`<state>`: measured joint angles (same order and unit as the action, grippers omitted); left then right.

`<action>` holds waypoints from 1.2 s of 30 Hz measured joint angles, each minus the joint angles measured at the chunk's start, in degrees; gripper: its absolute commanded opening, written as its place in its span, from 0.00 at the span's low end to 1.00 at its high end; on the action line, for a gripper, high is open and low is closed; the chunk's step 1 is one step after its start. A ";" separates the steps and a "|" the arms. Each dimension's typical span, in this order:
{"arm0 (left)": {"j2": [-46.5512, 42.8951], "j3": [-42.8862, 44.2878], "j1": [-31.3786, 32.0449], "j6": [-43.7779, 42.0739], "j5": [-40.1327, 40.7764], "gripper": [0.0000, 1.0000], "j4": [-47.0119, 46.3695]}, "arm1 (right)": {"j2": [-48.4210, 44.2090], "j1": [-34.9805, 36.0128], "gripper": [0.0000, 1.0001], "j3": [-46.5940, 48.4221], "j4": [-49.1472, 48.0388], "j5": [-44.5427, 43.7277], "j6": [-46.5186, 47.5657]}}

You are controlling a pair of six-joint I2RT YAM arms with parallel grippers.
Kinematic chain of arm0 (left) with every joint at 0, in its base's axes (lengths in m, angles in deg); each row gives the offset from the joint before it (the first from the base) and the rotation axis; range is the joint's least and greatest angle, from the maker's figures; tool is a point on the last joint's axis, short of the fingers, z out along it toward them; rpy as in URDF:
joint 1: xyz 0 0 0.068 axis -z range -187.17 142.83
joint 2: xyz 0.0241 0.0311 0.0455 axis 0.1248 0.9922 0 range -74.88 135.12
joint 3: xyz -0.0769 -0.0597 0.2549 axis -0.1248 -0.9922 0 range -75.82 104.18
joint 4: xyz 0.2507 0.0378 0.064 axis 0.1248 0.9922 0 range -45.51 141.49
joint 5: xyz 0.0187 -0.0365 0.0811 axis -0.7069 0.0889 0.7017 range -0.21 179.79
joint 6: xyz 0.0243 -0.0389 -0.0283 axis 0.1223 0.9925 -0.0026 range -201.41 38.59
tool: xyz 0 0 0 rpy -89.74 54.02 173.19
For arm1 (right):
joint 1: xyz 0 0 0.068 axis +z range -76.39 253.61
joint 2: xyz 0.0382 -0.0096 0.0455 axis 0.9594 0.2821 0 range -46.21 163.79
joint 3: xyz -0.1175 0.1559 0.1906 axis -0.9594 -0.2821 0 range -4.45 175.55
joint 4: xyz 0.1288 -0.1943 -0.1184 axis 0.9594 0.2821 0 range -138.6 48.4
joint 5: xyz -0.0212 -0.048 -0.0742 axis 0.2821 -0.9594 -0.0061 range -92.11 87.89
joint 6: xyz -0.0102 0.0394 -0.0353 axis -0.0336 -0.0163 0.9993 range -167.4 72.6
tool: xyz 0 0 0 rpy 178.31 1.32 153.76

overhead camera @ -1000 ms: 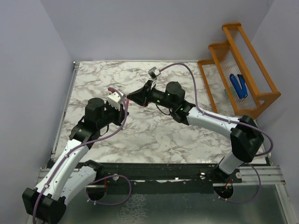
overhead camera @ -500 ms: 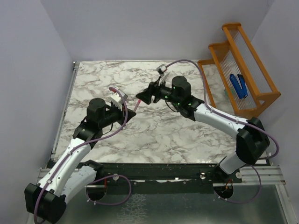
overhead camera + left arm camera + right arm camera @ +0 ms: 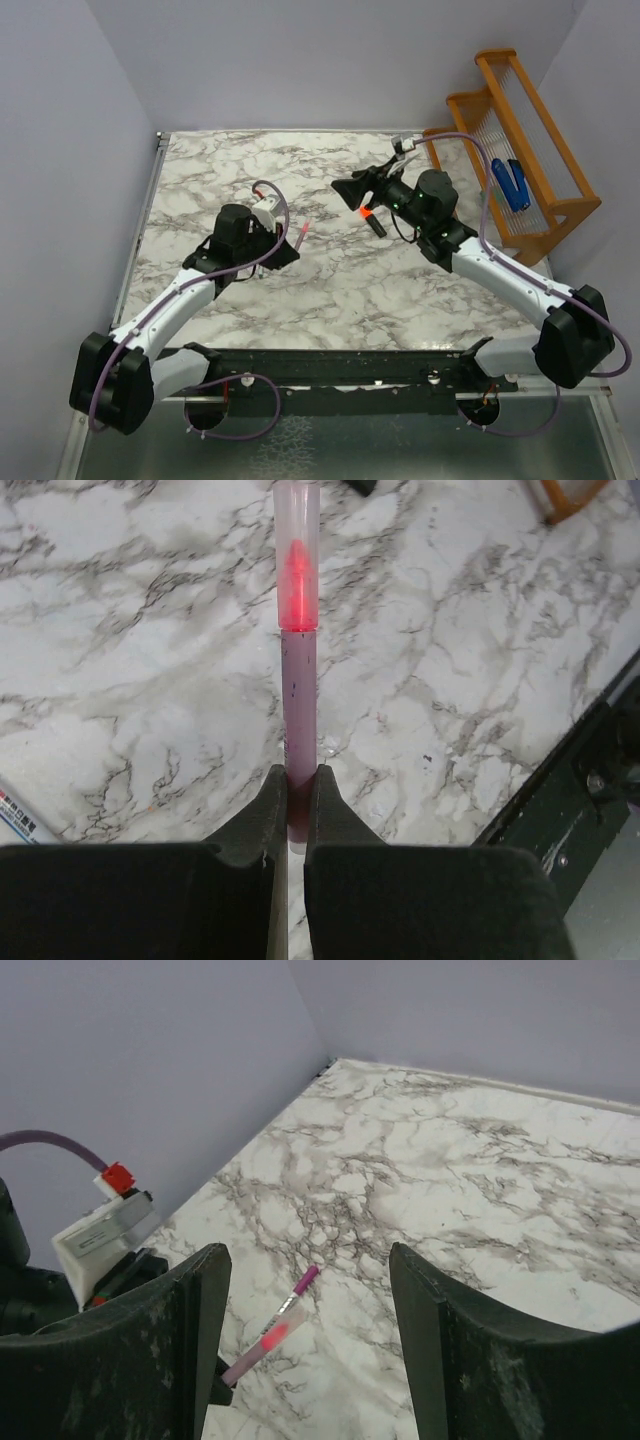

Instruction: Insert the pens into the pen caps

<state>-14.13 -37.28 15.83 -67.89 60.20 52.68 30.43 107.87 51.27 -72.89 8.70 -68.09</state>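
My left gripper (image 3: 297, 780) is shut on the lower end of a slim pink pen (image 3: 297, 695). The pen points away from it, and a clear cap (image 3: 297, 540) covers its red tip. From above, the left gripper (image 3: 283, 246) holds the pink pen (image 3: 300, 232) well above the marble, mid-table. My right gripper (image 3: 348, 188) hangs open to the right of it, apart from the pen. Between its wide fingers (image 3: 307, 1255) I see the held pink pen (image 3: 262, 1340). Beyond it a whitish pen with a magenta end (image 3: 305, 1282) lies on the table. A stubby black marker with an orange end (image 3: 368, 216) lies below the right gripper.
An orange wooden rack (image 3: 470, 125) stands at the back right with blue chunky objects (image 3: 510, 183) in it. The marble top (image 3: 220, 170) is walled at the left and back. A black rail (image 3: 330, 362) runs along the near edge.
My right gripper has opened and drawn back to the right, away from the left gripper. The left gripper has moved right, still holding the pink pen. The black marker now shows.
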 measured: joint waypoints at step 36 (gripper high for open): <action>41.86 28.22 12.33 10.54 40.87 0.06 20.24 | -16.24 -0.15 0.69 -13.00 17.59 -17.64 1.27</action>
<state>27.72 -9.06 28.16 -57.36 101.08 72.92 14.19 107.72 38.27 -55.30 -8.94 -66.82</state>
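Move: The left fingers already hold the pink pen by its tail. The bare patch of table it is being taken to lies about 7 cm ahead, level sideways and some 15 cm below. From the left hand, the purple-capped pen lies roughly 8 cm ahead and 9 cm left, and the orange-capped marker 16 cm ahead and 22 cm right. From the right hand, that bare patch is about 13 cm left, 2 cm back and 30 cm down. Sink the left gripper about 12 cm towards the bare table between the purple-capped pen and the marker. Take it some 8 cm forward early on, then go nearly straight down while swinging the fingers to point down, keeping the pink pen pinched. Meanwhile draw the empty right gripper rightwards, away from the pen, and down, turning it a little clockwise, then hold it still, fingers open. ##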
